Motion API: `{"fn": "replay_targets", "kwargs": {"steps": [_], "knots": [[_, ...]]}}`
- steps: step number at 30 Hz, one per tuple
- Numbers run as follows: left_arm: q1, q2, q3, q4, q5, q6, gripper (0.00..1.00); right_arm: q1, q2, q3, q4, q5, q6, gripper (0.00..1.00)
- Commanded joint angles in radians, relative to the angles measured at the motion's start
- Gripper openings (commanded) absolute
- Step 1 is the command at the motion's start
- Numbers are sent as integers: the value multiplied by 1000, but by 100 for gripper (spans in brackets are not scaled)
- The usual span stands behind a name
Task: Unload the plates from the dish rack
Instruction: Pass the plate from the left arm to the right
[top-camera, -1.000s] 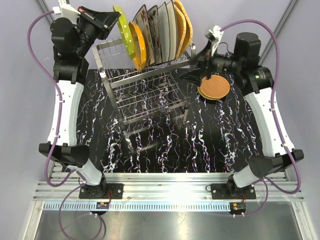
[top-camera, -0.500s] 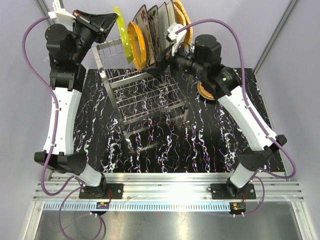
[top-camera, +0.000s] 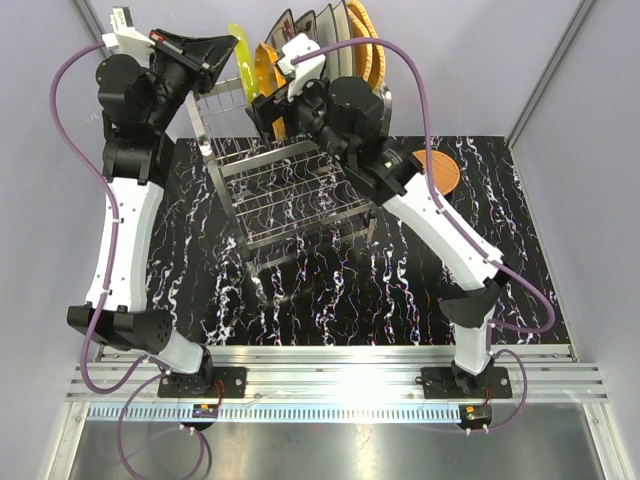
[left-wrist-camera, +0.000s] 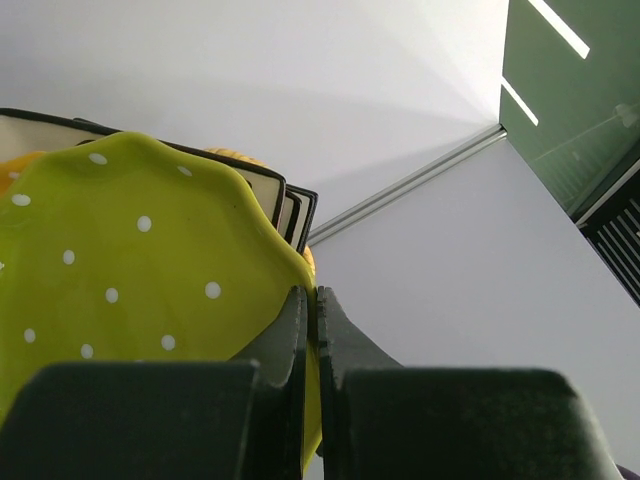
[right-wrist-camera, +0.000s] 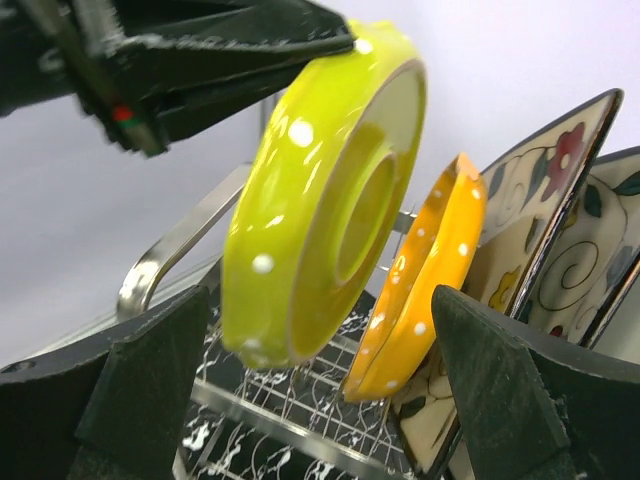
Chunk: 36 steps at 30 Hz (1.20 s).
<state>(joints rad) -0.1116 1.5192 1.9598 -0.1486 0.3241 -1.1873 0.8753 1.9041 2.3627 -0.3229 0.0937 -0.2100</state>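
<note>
The dish rack (top-camera: 290, 190) stands at the back of the table with plates upright in its top row. My left gripper (left-wrist-camera: 312, 295) is shut on the rim of the dotted lime-green plate (left-wrist-camera: 130, 260), which it holds at the rack's left end (top-camera: 237, 40). In the right wrist view this lime-green plate (right-wrist-camera: 320, 190) hangs tilted, its lower edge close over the rack's wires. My right gripper (right-wrist-camera: 322, 300) is open, its fingers (right-wrist-camera: 500, 390) on either side below that plate and the orange dotted plate (right-wrist-camera: 430, 280). One woven plate (top-camera: 442, 168) lies flat on the table to the right.
Square floral plates (right-wrist-camera: 545, 190) and woven plates (top-camera: 366, 35) stand further right in the rack. The rack's steel end rail (right-wrist-camera: 170, 262) runs just left of the lime-green plate. The black marbled mat (top-camera: 400, 280) covers the table.
My right arm has left the woven plate on the table and swung left to the rack's left end, jaws open. The left gripper stays shut on the lime-green plate.
</note>
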Motion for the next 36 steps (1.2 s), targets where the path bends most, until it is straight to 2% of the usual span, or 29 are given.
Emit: {"fn": "replay_targets", "kwargs": {"steps": [1, 11, 16, 20, 30, 36], "knots": [[4, -85, 21, 211, -30, -35, 0, 24, 41, 84, 54, 115, 14, 100], [4, -93, 4, 215, -40, -40, 0, 57, 121, 121, 136, 230, -37, 99], [4, -103, -24, 224, -46, -44, 0, 60, 159, 127, 203, 268, -77, 93], [6, -111, -42, 231, -54, -49, 0, 60, 179, 130, 243, 287, -103, 85], [6, -125, -70, 247, -56, -58, 0, 60, 179, 106, 314, 288, -127, 59], [4, -129, -87, 257, -53, -71, 0, 60, 199, 132, 361, 278, -166, 39]]}}
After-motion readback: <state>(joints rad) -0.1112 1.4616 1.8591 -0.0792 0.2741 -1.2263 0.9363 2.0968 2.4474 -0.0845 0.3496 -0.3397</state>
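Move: The left gripper already pinches the green plate's upper rim; the plate's middle lies about 5 cm below it, 3 cm back and 1 cm to its right. From the open right gripper, that middle is roughly 6 cm ahead, 5 cm left and 3 cm above. The orange plate stands 8 cm ahead of the right gripper, 1 cm left and 2 cm below; the flowered plate is 11 cm ahead, 3 cm right and 1 cm below. Bring the right gripper about 5 cm forward and left onto the green plate's near lower rim, dipping a couple of centimetres and easing up again at the end, while swinging the wrist some 12 degrees clockwise. Once well in, close its fingers about halfway to pinch the plate from both sides; keep the left gripper shut on the upper rim, nearly still. ##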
